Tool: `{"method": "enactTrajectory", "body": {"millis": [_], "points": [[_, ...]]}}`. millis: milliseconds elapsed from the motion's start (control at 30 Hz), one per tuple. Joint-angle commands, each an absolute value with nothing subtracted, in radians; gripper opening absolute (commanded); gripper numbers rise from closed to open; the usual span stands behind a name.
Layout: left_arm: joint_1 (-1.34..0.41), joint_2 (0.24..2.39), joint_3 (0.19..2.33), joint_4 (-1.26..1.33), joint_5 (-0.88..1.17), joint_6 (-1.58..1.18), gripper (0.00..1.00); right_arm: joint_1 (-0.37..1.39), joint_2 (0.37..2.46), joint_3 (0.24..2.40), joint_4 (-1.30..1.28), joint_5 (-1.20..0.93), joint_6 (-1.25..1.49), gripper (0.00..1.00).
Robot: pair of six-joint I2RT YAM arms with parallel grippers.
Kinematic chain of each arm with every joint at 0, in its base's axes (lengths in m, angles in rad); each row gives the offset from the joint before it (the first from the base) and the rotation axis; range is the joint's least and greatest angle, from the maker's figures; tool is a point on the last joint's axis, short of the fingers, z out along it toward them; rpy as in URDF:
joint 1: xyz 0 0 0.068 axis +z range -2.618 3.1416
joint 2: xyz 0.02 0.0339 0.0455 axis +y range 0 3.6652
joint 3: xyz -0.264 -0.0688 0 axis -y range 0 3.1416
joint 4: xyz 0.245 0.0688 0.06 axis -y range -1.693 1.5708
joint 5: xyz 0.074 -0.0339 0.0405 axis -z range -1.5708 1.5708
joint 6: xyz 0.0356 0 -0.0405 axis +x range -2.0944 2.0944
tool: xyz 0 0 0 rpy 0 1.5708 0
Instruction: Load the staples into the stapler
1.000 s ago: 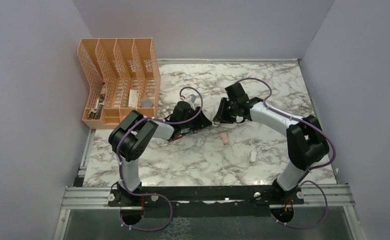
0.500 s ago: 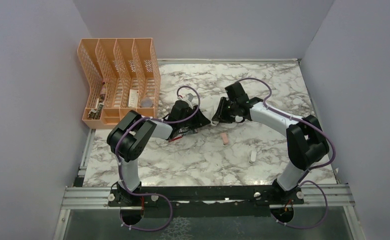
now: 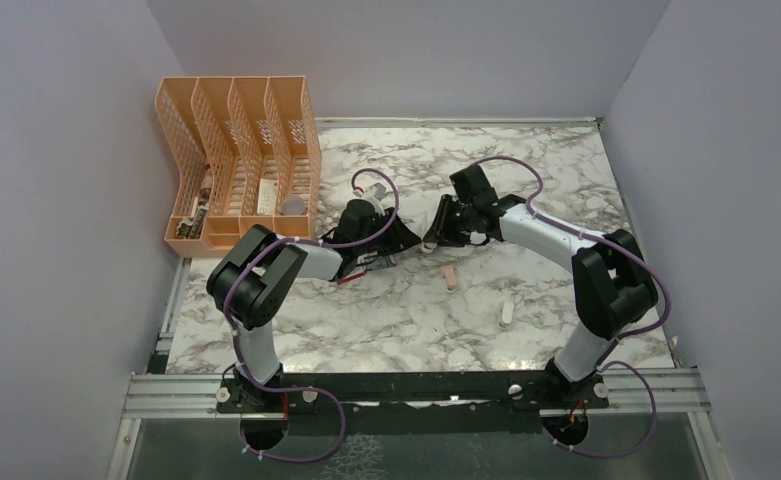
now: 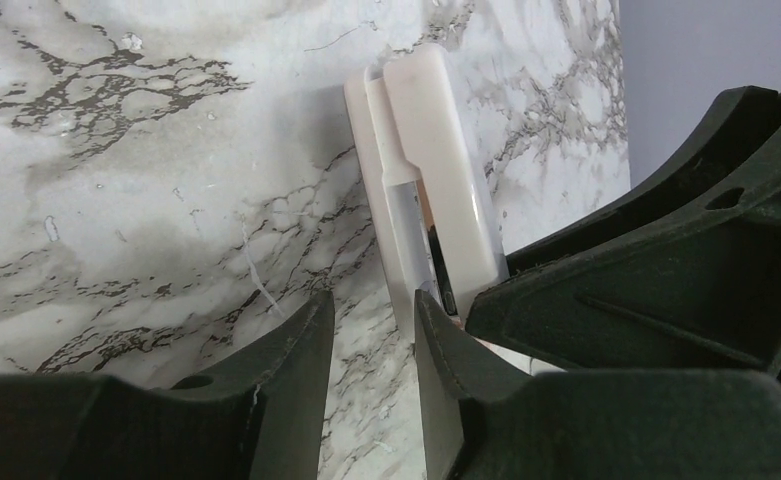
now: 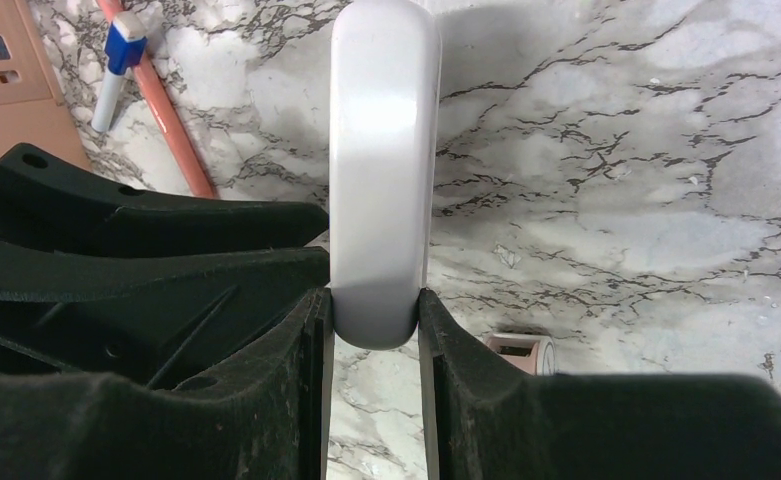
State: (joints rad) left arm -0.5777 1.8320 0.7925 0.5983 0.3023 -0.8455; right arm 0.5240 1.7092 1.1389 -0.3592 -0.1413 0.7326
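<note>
The stapler (image 5: 381,150) is a slim white bar, and my right gripper (image 5: 376,295) is shut on its rounded end, holding it above the marble. In the left wrist view the stapler (image 4: 436,170) shows a silver metal channel between its white parts. My left gripper (image 4: 371,300) is partly open with the edge of the stapler's lower end between its fingers. Its right finger (image 4: 446,350) lies against the stapler's lower end. From above, both grippers meet at the stapler (image 3: 424,244) mid-table, the left gripper (image 3: 410,244) facing the right gripper (image 3: 436,238). The staples are out of view.
A short pink block (image 3: 451,277) lies just in front of the grippers, also seen near my right fingers (image 5: 511,352). A small white piece (image 3: 506,313) lies nearer the front. An orange pen and a white stick with a blue end lie left of the stapler. An orange file organiser (image 3: 241,160) stands back left.
My left arm has edged a little farther back and left. The right arm and the stapler have stayed put.
</note>
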Motion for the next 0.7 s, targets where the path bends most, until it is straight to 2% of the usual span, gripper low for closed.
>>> {"method": "enactTrajectory", "body": {"millis": [0,267,400,500,667], "points": [[-0.575,1.85,0.797,0.658,0.351,-0.843,0.35,0.529,1.719,1.163,-0.304,-0.19,0.741,0.19],[-0.575,1.891,0.808,0.681,0.405,-0.844,0.28,0.529,1.715,1.16,-0.291,-0.226,0.743,0.19],[-0.576,1.902,0.805,0.689,0.411,-0.837,0.18,0.529,1.715,1.17,-0.297,-0.24,0.737,0.19],[-0.577,1.907,0.801,0.689,0.4,-0.825,0.13,0.528,1.712,1.199,-0.338,-0.198,0.716,0.19],[-0.579,1.929,0.792,0.689,0.389,-0.807,0.1,0.514,1.719,1.295,-0.461,-0.087,0.655,0.19]]}}
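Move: The stapler, gripped in my right hand by the near end of its handle, has its middle about 3 cm ahead of my left hand and 2 cm to its right, level with it; its base end is almost at my left fingertips. From my left hand, the pink block lies some 7 cm back and 6 cm right, the red staples box about 7 cm back and 13 cm left, both about 6 cm lower. From my right hand, the stapler's middle is about 3 cm ahead and 1 cm left. I close my half-open left fingers on the free near end of the stapler's base and pinch it, easing about 1 cm right and a little back, first dipping about 1 cm and then rising some of it again. My right hand keeps its grip on the handle end, shifts about 1 cm to its left, then lifts about 1 cm. ##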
